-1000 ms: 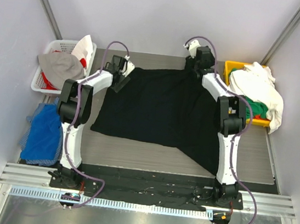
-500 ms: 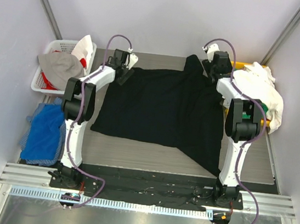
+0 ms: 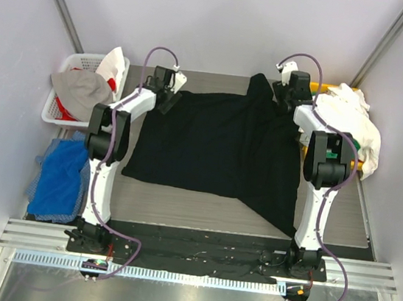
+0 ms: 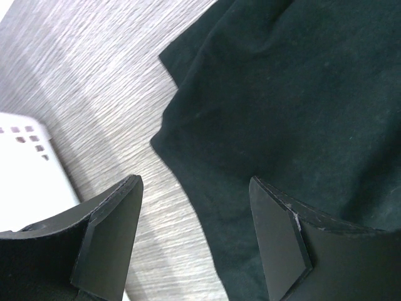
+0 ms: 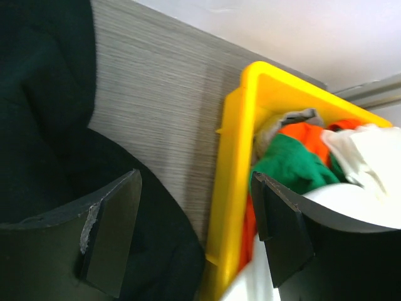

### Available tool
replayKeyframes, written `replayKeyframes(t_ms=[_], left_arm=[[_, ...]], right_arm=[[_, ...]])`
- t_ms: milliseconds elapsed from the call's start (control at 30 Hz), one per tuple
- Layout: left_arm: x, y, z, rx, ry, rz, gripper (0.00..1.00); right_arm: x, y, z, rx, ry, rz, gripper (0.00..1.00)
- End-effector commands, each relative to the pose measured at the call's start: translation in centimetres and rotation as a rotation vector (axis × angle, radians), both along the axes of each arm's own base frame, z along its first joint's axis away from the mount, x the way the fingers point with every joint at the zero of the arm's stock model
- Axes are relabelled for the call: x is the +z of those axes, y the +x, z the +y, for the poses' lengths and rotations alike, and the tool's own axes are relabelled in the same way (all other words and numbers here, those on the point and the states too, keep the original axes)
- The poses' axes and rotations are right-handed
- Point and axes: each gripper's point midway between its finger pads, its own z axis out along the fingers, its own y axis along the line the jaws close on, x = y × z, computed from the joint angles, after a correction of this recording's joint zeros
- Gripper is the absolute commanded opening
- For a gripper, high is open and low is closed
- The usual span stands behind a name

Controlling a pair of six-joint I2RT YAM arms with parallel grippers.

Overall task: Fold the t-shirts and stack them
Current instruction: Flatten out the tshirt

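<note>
A large black t-shirt point(image 3: 217, 141) lies spread over the table, its far right corner bunched up at the back point(image 3: 258, 84). My left gripper point(image 3: 166, 102) hovers at the shirt's far left corner. In the left wrist view it point(image 4: 194, 182) stands open over the shirt's edge point(image 4: 188, 157), holding nothing. My right gripper point(image 3: 285, 93) is at the far right corner, open point(image 5: 195, 177) between the black shirt point(image 5: 44, 113) and the yellow bin point(image 5: 232, 188). A white t-shirt point(image 3: 351, 114) and a green one point(image 5: 291, 166) lie in that bin.
A white basket point(image 3: 56, 113) of grey and red-white clothes stands at the back left; its corner point(image 4: 25, 169) shows in the left wrist view. A blue cloth point(image 3: 60, 176) lies beside the left arm. Orange fabric point(image 5: 301, 135) lies in the yellow bin point(image 3: 310, 90).
My right gripper has moved slightly right, off the shirt's far right corner toward the yellow bin; that corner now lies bunched at the back. The left gripper has shifted slightly backward.
</note>
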Motion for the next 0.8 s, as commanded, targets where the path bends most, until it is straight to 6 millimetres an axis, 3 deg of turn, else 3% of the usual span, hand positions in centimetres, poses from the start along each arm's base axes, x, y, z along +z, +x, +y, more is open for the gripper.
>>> replayKeyframes(t_ms=[0,233,767], left_arm=[[1.9,2.3,-1.6,-0.026,-0.067,-0.08,0.74],[1.5,3.5,-2.0,-0.026,-0.075,-0.09,0.74],[-0.5,3.5,-1.5,-0.037,-0.009,-0.062,0.73]], right_arm=[[0.2,1.4,1.4,0.028,0.078,-0.024,0.78],[-2.1,1.3,2.0,0.05,0.095,0.031,0.77],[-6.5,1.9,2.9,0.07,0.127,0.099,0.77]])
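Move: The shirt's right shoulder edge lies about 11 cm below the right hand, some 2 cm ahead and 2 cm to its left. Its bunched sleeve is about 8 cm left and 8 cm farther out than that hand; the yellow bin's middle is some 27 cm right and 6 cm back. The left hand is low over the shirt, with the left shoulder corner roughly 6 cm ahead and 2 cm left, and the white basket's middle about 35 cm left, level with it. Fingertips come down close over the black shirt, though touch can't be made out: the right hand sinks about 8 cm and drifts some 2 cm left, away from the yellow bin, tipping its open fingers steeper by about 10 degrees. The left hand, also still open, slides about 2 cm forward and 1 cm right towards the left shoulder corner, dips a centimetre and stops there. ##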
